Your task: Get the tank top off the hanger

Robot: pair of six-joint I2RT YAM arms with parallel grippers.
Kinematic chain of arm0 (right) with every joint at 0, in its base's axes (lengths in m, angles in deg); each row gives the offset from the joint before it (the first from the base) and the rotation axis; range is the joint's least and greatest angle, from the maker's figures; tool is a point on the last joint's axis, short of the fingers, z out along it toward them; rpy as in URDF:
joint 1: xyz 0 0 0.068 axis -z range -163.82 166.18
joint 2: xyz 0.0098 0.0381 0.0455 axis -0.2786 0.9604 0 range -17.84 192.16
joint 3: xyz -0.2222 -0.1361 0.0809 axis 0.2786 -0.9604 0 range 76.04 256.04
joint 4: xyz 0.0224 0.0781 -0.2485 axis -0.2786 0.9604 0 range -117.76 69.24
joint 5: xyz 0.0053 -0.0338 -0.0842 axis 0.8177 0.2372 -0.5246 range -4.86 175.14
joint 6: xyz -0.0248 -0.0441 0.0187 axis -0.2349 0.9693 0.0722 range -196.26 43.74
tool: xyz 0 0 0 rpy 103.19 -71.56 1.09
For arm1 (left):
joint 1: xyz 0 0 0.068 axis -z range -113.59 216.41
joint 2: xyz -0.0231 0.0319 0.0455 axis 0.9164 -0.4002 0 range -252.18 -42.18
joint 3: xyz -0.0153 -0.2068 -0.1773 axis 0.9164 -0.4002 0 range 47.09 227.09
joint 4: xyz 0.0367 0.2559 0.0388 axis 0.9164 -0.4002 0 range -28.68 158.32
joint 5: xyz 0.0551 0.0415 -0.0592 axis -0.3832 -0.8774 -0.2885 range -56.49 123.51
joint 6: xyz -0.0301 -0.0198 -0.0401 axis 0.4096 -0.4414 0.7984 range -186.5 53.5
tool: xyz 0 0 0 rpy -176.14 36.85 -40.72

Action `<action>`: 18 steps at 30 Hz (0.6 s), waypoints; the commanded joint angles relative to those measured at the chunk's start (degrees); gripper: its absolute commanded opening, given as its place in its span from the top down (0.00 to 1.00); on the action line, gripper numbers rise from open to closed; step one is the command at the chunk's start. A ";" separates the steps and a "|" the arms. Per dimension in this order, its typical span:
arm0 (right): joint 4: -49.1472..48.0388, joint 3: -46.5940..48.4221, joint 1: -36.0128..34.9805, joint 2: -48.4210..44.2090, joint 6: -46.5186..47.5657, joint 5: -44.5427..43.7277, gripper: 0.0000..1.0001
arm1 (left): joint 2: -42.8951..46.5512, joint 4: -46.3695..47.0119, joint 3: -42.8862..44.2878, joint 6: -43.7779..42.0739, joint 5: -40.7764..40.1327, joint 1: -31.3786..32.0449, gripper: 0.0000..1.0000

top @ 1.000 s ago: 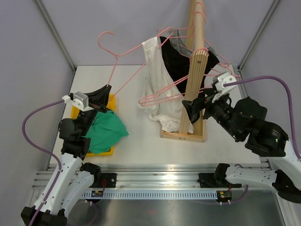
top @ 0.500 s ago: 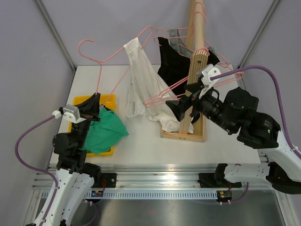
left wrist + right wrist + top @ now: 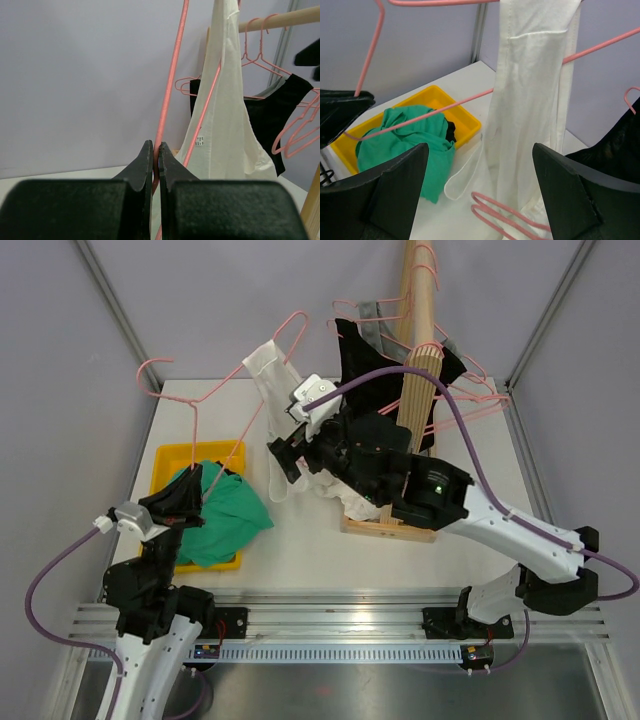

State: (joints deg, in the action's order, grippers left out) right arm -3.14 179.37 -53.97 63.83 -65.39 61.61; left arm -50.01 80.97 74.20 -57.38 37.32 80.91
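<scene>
A white tank top [image 3: 268, 368] hangs on a pink wire hanger [image 3: 196, 430], held up over the left half of the table. My left gripper [image 3: 185, 502] is shut on the hanger's wire low down, above the yellow tray; in the left wrist view the wire [image 3: 172, 85] runs up from between the closed fingertips [image 3: 155, 150], and the tank top [image 3: 225, 125] hangs just right of it. My right gripper [image 3: 285, 455] is open, level with the tank top's lower half. In the right wrist view the cloth [image 3: 535, 100] hangs beyond the wide-apart jaws [image 3: 480, 165], which hold nothing.
A yellow tray [image 3: 190, 452] with a green cloth [image 3: 225, 520] sits at the left. A wooden rack [image 3: 415, 390] at the right carries a black garment [image 3: 365, 360] and more pink hangers [image 3: 480, 390]. The ends of some rack hangers stick out beside the tank top.
The left gripper has pulled the hanger and tank top left and toward the near edge. The right arm has swung left, from the rack to the tank top, jaws still open.
</scene>
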 commanded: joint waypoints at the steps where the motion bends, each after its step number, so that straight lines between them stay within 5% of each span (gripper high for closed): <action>1: -13.69 1.62 -0.34 1.73 6.25 -5.46 0.08 | 4.05 1.78 -0.04 3.44 -2.76 -0.09 1.00; 8: -21.89 0.30 0.63 5.61 10.39 -8.20 0.13 | 7.48 -6.75 3.56 4.50 -1.88 -0.09 1.00; 18: -22.78 0.47 5.90 8.15 4.87 -1.71 0.40 | 13.02 -16.51 5.93 5.03 0.31 -0.26 1.00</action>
State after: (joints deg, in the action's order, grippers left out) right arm -23.25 179.13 -48.97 70.69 -58.04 56.51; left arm -43.26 64.40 77.30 -53.66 36.97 80.91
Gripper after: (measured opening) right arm 0.607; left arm 0.024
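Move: The white tank top's upper strap, looped over the raised arm of the pink hanger, lies about 9 cm ahead of the right fingertips, 1 cm to their left and 7 cm above. That hanger's free end is roughly 13 cm ahead, 3 cm right and 10 cm up. The rack's empty hanger ends sit about 5 cm ahead, 5 cm right and 12 cm below. From the left hand the strap is some 13 cm forward, 11 cm right and 16 cm higher. Forward about 6 cm and up 3 cm, the right hand closes in on the tank top's strap, tilting its fingers up, turning roughly 10 degrees clockwise and narrowing its wide-open fingers to about two-thirds; contact can't be made out. The left keeps its pinch on the pink hanger, easing back 2 cm, then sinking while its fingers tip down a little. ##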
